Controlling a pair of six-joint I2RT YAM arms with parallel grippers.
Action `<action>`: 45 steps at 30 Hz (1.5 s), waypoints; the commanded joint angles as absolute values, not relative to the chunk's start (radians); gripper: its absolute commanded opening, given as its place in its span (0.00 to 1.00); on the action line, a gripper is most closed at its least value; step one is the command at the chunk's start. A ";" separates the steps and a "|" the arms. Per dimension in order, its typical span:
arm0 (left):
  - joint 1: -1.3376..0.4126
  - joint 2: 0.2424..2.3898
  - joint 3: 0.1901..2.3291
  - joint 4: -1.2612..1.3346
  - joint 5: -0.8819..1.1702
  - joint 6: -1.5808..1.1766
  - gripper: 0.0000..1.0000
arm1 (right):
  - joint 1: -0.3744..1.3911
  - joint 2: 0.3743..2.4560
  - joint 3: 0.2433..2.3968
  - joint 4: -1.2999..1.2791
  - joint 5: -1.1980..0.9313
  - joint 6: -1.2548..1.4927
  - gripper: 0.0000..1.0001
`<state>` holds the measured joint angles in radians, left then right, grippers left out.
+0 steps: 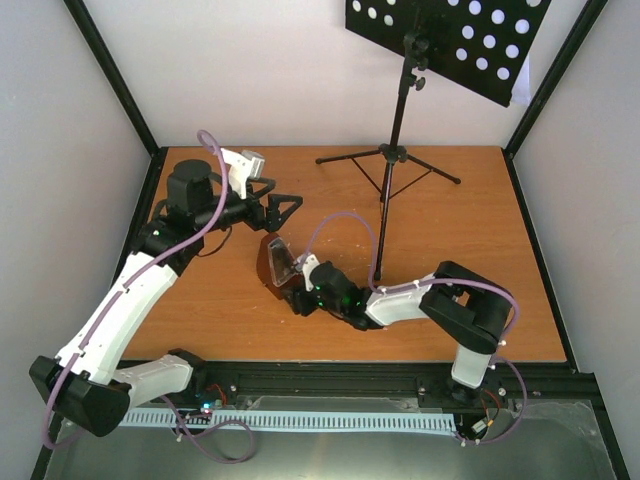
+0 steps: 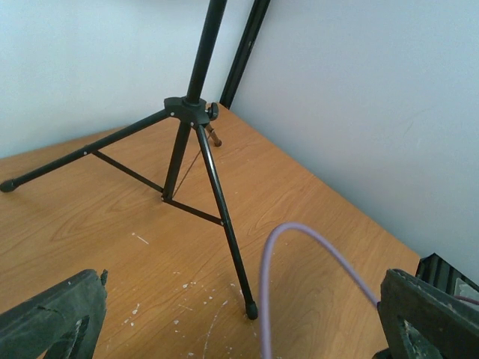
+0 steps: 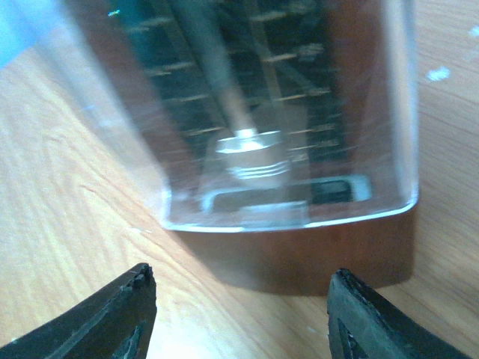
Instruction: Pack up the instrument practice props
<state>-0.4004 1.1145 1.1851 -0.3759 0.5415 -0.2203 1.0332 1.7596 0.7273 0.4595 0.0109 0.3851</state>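
Note:
The red-brown metronome (image 1: 275,260) with its clear cover stands on the wooden table left of centre. In the right wrist view the metronome (image 3: 299,149) fills the upper frame, a little blurred. My right gripper (image 1: 298,290) (image 3: 241,278) is low at its near side, open. Its fingertips are just short of the base and hold nothing. The black tripod music stand (image 1: 398,150) (image 2: 191,112) stands at the back, its perforated desk (image 1: 450,40) high up. My left gripper (image 1: 284,205) (image 2: 243,299) hangs wide open and empty left of the stand, facing its legs.
The right arm's purple cable (image 2: 299,232) arches close to the stand's nearest foot (image 2: 251,309). Black frame posts (image 1: 115,75) and pale walls (image 1: 60,150) close in the table on three sides. White flecks (image 2: 179,288) dot the wood.

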 commanded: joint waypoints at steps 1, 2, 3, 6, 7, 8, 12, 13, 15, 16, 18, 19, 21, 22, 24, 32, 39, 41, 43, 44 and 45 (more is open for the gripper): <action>-0.388 1.096 1.261 -0.419 0.516 -0.278 1.00 | 1.059 1.754 0.775 0.497 0.005 0.382 0.64; -0.389 1.099 1.269 -0.422 0.505 -0.286 0.99 | 1.058 1.728 0.763 0.485 0.024 0.376 0.67; -0.388 1.108 1.275 -0.423 0.491 -0.296 1.00 | 1.058 1.694 0.750 0.466 0.044 0.367 0.69; -0.389 1.151 1.293 -0.399 0.454 -0.339 1.00 | 1.052 1.551 0.682 0.395 0.126 0.346 0.79; -0.389 1.175 1.297 -0.376 0.461 -0.358 0.99 | 1.044 1.493 0.645 0.366 0.155 0.347 0.81; -0.391 1.204 1.298 -0.342 0.481 -0.384 0.99 | 1.029 1.437 0.615 0.332 0.180 0.354 0.84; -0.469 1.373 1.369 -0.241 0.506 -0.431 0.95 | 0.903 1.190 0.548 0.120 0.267 0.405 0.95; -0.499 1.433 1.418 -0.247 0.490 -0.427 0.95 | 0.851 1.138 0.547 0.042 0.283 0.421 0.98; -0.543 1.557 1.518 -0.263 0.476 -0.428 0.94 | 0.737 1.029 0.547 -0.080 0.285 0.441 1.00; -0.555 1.633 1.560 -0.262 0.473 -0.441 0.93 | 0.663 0.962 0.544 -0.125 0.290 0.448 1.00; -0.573 1.729 1.623 -0.236 0.458 -0.472 0.92 | 0.560 0.869 0.544 -0.198 0.294 0.449 1.00; -0.583 1.775 1.640 -0.226 0.447 -0.478 0.92 | 0.509 0.835 0.543 -0.221 0.289 0.448 1.00; -0.599 1.874 1.725 -0.234 0.419 -0.498 0.91 | 0.416 0.790 0.547 -0.254 0.251 0.447 1.00; -0.606 1.922 1.761 -0.245 0.410 -0.507 0.90 | 0.374 0.781 0.549 -0.265 0.222 0.447 1.00; -0.622 2.012 1.833 -0.256 0.411 -0.518 0.89 | 0.308 0.785 0.555 -0.282 0.166 0.455 1.00; -0.655 2.300 2.071 -0.269 0.504 -0.577 0.88 | 0.250 0.796 0.574 -0.293 0.138 0.466 1.00; -0.684 2.370 2.108 -0.276 0.483 -0.491 0.65 | 0.248 0.772 0.598 -0.331 0.173 0.487 1.00; -0.684 2.384 2.118 -0.297 0.468 -0.469 0.50 | 0.247 0.771 0.623 -0.355 0.171 0.491 1.00; -0.685 2.379 2.107 -0.304 0.466 -0.449 0.32 | 0.247 0.766 0.639 -0.364 0.169 0.492 1.00; -0.685 2.367 2.093 -0.304 0.469 -0.439 0.24 | 0.248 0.763 0.645 -0.366 0.166 0.490 1.00; -0.686 2.351 2.077 -0.305 0.473 -0.426 0.16 | 0.247 0.760 0.651 -0.363 0.158 0.484 1.00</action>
<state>-0.6811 2.3749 2.0602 -0.2874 0.4782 -0.4839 0.2565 0.7826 0.6044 -0.3401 0.1539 0.4767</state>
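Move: The music stand's front leg, at the upper part the left fingers will take, lies about 16 cm ahead of the left hand, 25 cm to its right and 21 cm below. The stand's hub is roughly 7 cm beyond that spot and 7 cm higher. The covered metronome stands almost beneath this hand, 3 cm ahead, 3 cm left and 24 cm down. From the right hand the same part of the leg is some 20 cm ahead, 24 cm right and 10 cm higher; the metronome is 6 cm ahead, 4 cm left, its middle 5 cm up. The left fingers close around the upper part of the stand's front leg, after the wide-open hand swings right, down and forward to it, nearly 40 cm in all, tipping down about 25 degrees. The right fingertips come away from the metronome's base, open wide, and lift and sweep about 35 cm right past the near side of the leg, the hand turning clockwise some 55 degrees. ##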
